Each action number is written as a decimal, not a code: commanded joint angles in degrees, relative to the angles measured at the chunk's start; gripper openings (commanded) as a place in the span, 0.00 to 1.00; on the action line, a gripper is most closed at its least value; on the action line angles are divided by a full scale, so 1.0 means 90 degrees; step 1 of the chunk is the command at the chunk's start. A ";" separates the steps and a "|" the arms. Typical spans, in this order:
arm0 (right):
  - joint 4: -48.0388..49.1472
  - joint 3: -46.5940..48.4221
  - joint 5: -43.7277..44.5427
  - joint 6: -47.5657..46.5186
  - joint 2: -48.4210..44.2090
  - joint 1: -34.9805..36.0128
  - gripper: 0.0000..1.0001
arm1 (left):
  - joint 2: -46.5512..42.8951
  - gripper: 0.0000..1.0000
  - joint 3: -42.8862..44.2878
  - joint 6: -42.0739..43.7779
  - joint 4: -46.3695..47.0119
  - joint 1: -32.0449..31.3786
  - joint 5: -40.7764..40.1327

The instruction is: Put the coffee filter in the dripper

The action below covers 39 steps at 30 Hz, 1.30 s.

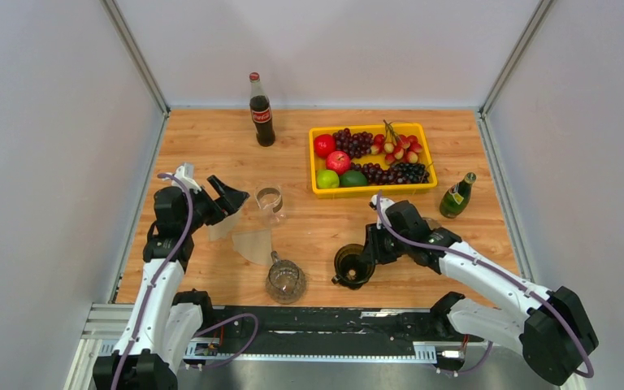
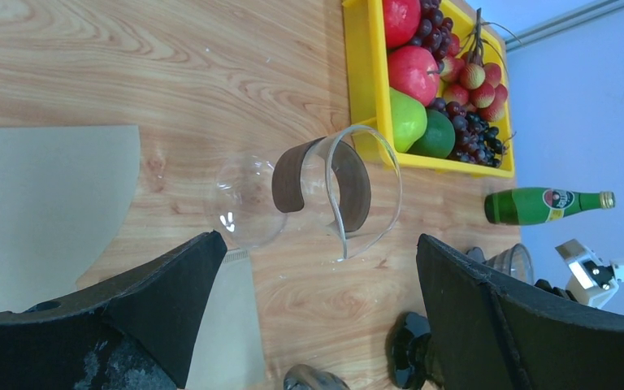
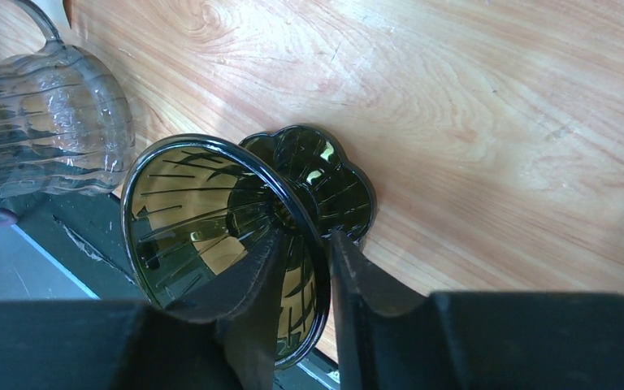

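Note:
A beige paper coffee filter (image 1: 253, 244) lies flat on the wooden table, and a second one (image 1: 223, 226) lies partly under my left gripper (image 1: 231, 199). That gripper hangs open well above them with nothing between its fingers; in the left wrist view the filters (image 2: 41, 211) show beside and below its left finger (image 2: 162, 301). The dark, see-through dripper (image 1: 352, 264) stands upright near the front edge. My right gripper (image 3: 307, 237) is closing on the rim of the dripper (image 3: 211, 203), one finger inside the cone and one outside.
A clear glass cup with a brown band (image 1: 270, 201) stands between the arms. A ribbed glass jug (image 1: 284, 280) sits at the front edge, left of the dripper. Farther back are a yellow fruit tray (image 1: 422, 134), a cola bottle (image 1: 261, 110) and a green bottle (image 1: 457, 195).

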 commanded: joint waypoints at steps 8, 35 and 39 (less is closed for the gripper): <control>0.0178 0.0180 0.0154 0.0339 -0.0088 0.0167 0.04 | -0.0075 1.00 0.0092 -0.0049 0.0182 0.0009 0.0485; -0.1642 0.2888 -0.0780 0.1015 0.0961 -0.0662 0.00 | 0.0895 0.99 0.1263 0.2722 0.0124 -0.5283 -0.0702; -0.1701 0.2929 -0.1079 0.0937 0.1149 -0.0677 0.00 | 0.1295 0.93 0.1495 0.2913 0.0111 -0.5870 -0.1613</control>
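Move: About 5 cm to the left of the right hand and 3 cm nearer the base is the dripper's middle, slightly below the fingers, which straddle its right rim; the carafe stands some 23 cm left and 7 back. From the left hand the dripper is about 29 cm to the right, 14 back and 13 below. The clear glass lies only 8 cm right and 2 ahead, the carafe 11 right and 18 back. Closing on the dripper's right rim, the right fingers pinch it, then lift it about 10 cm while carrying it some 5 cm forward and slightly left, easing down a little at the end. Meanwhile the left hand, fingers still wide, swings right and back towards the dripper's handle, turning about 50 degrees clockwise, and comes close. ##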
